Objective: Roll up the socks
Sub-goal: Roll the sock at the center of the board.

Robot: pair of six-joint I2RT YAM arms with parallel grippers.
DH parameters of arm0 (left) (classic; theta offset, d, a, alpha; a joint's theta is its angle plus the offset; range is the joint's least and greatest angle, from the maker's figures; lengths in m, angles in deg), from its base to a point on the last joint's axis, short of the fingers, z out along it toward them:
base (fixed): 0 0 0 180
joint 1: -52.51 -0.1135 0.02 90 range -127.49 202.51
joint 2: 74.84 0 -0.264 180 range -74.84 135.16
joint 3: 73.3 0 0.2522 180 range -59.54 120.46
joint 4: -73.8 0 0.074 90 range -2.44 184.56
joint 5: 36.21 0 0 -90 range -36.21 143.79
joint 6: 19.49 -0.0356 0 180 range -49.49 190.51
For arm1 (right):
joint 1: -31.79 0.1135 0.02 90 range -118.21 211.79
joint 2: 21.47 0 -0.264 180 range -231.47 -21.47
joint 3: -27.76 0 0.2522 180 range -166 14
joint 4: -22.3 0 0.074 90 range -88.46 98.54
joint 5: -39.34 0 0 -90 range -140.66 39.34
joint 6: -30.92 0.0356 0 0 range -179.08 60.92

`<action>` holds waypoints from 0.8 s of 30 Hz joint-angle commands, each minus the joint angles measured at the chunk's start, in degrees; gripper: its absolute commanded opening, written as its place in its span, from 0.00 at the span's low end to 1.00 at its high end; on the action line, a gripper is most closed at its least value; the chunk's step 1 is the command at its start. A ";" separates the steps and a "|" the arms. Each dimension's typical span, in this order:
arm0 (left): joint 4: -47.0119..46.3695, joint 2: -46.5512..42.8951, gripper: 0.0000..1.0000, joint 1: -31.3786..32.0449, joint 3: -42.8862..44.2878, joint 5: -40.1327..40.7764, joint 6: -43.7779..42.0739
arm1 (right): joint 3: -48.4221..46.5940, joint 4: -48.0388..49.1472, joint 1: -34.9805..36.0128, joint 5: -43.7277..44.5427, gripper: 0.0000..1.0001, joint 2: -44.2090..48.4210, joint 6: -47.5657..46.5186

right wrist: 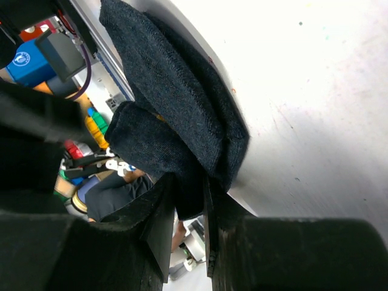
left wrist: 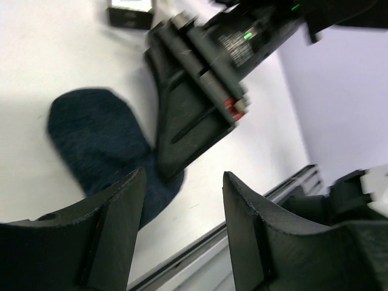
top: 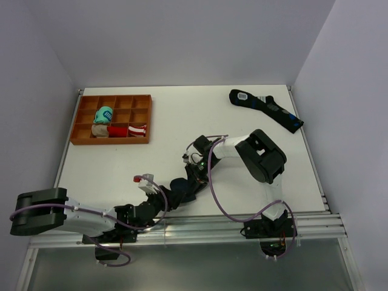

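Note:
The socks (top: 182,190) are a dark navy bunch lying near the table's front edge, between the two grippers. In the right wrist view the socks (right wrist: 176,91) are folded over on themselves, and my right gripper (right wrist: 189,182) is shut on a hanging fold of them. From above, the right gripper (top: 193,177) sits on the socks' far right side. My left gripper (top: 160,197) is at their left end. It stands open (left wrist: 183,176), nothing between its fingers. The socks (left wrist: 97,139) lie just beyond its left finger, under the right gripper's finger (left wrist: 188,121).
An orange compartment tray (top: 83,115) at the back left holds a teal bundle (top: 104,114), a beige bundle (top: 100,130) and a red-white bundle (top: 137,130). A longer dark sock (top: 267,109) lies at the back right. A metal rail (top: 242,218) runs along the front edge.

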 commanded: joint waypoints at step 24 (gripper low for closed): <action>17.40 1.65 0.60 3.79 -7.25 7.80 6.22 | 2.83 -1.01 0.13 11.45 0.12 -1.64 -2.28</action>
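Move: The center sock, half rolled up near the front edge of the board, lies about 4 cm ahead of the left hand, 4 cm to its right and some 8 cm below its open fingers. The right gripper's fingertips sit about 3 cm ahead and 8 cm right of the left hand, also some 7 cm lower, and the metal rail runs about 8 cm behind it. From the right hand, which already pinches the sock, the sock's middle lies some 3 cm left, 1 cm ahead and about level. The left hand, fingers parted and staying so, drops quickly by about 5 cm towards the near, rolled end of the sock, then stays low and eases some 2 cm to its left and 1 cm back, tipping its fingertips about 10 degrees further down, so that they come close around the roll, though contact can't be seen for sure. The right hand stays put and keeps its pinch on the folded cloth, holding the sock against the board. ##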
